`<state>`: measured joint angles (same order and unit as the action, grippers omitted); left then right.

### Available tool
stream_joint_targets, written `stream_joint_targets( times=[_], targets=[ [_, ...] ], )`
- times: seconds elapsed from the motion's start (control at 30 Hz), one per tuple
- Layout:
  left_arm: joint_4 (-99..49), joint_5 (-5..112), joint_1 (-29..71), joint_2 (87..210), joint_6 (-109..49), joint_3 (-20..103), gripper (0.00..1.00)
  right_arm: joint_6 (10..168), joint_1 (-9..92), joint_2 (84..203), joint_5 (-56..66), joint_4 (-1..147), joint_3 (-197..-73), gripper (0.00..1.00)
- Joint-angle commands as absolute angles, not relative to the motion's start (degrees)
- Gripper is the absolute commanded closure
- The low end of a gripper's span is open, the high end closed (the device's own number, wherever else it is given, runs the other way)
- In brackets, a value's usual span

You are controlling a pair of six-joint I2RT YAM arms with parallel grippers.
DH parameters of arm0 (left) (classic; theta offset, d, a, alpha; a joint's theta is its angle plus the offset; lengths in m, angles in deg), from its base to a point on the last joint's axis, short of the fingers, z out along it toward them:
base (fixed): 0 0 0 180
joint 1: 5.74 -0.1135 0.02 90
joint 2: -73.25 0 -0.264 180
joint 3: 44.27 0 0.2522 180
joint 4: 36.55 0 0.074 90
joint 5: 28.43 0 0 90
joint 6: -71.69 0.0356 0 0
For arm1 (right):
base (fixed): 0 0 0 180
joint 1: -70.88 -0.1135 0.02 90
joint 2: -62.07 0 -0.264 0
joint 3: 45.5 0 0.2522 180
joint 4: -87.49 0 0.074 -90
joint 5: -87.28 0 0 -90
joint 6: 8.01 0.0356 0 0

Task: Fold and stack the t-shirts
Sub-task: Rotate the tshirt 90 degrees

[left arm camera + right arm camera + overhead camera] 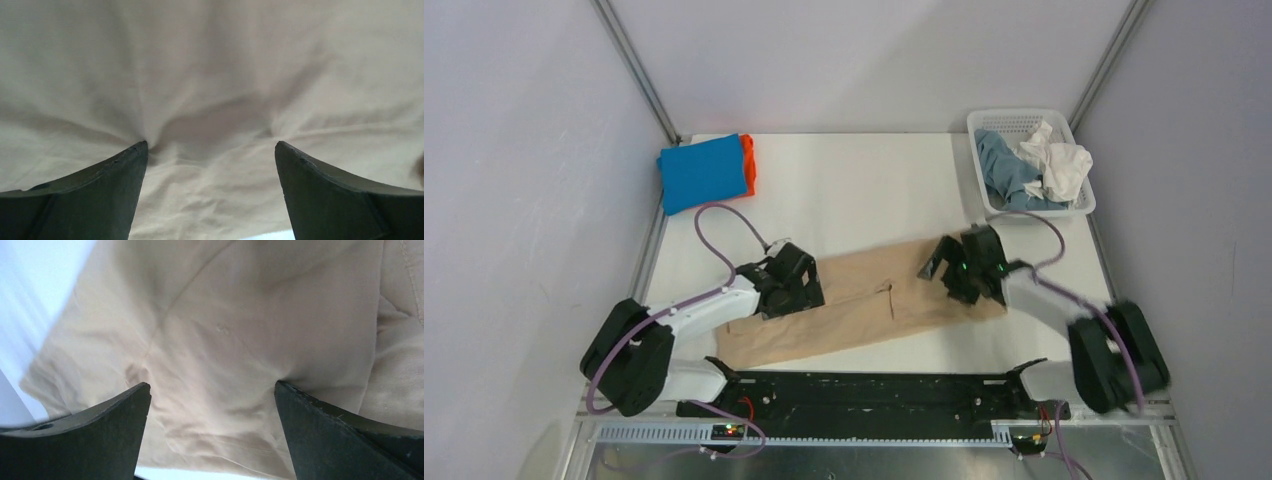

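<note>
A pair of beige trousers lies as a long folded strip across the table's near half. My left gripper [796, 285] stands open over its left part, both fingertips pressing into the cloth [210, 100]. My right gripper [952, 272] stands open over the right end, its fingertips also down on the beige cloth [225, 340]. A folded bright blue t-shirt [704, 172] lies on top of an orange t-shirt [748, 162] at the back left. A dusty grey-blue t-shirt [1009, 168] and a white t-shirt [1056, 165] lie crumpled in the basket.
The white mesh basket [980, 170] stands at the back right corner. Walls close the table on the left, back and right. The black base rail [874, 395] runs along the near edge between the arms.
</note>
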<state>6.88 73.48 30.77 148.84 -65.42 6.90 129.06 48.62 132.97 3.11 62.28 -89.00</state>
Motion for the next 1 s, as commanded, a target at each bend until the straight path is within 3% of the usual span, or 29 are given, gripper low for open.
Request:
stream_joint_targets(
  times=[0.0,0.17,0.33,0.43,0.53,0.6,0.77,0.97],
  targets=[
    [1.8,73.3,33.2,145.9,-73.3,4.6,0.00,122.9,50.7,152.0,4.0,70.8,-103.1,0.01],
    [-3.8,71.6,36.2,148.2,-79.5,5.2,0.00,117.4,51.6,172.0,4.6,68.2,-129.8,0.01],
    [-9.8,70.8,42.0,158.6,-84.6,11.8,0.00,113.9,51.1,188.9,10.0,62.6,-151.8,0.00],
    [-12.1,71.9,44.7,162.3,-86.7,14.8,0.00,111.3,50.0,199.5,10.8,56.7,-173.1,0.00],
    [-15.0,75.5,49.3,166.6,-91.4,17.2,0.00,112.7,49.8,213.6,12.4,50.3,-192.7,0.00],
    [-18.0,73.6,50.5,169.4,-93.2,17.7,0.00,118.2,50.5,218.6,15.9,53.7,-202.1,0.01],
    [-17.6,76.6,52.5,162.4,-90.6,15.3,0.00,118.7,51.6,213.6,16.7,60.7,-203.2,0.01],
    [-13.0,86.6,55.2,144.1,-75.6,14.1,0.00,108.7,51.9,193.3,18.6,57.0,-195.8,0.00]
  ],
)
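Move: The beige t-shirt lies as a long strip running left to right, its right end farther out. Its middle is about 13 cm right and 1 cm back of the left fingertips, and about 19 cm left and 7 cm back of the right ones, 1 cm or so below both. The folded stack sits some 36 cm ahead and 28 cm left of the left hand. The laundry basket is roughly 33 cm ahead and 23 cm right of the right hand, its middle about 5 cm higher. The t-shirt is swung counter-clockwise under both wide-open grippers: the right fingertips sweep its right end forward by almost 40 cm and about 15 cm left, tipping up some 25 degrees, while the left ones, rolling, drag its left part nearly 20 cm to the right. Both hands then rise off the cloth, the left easing back left slightly. ##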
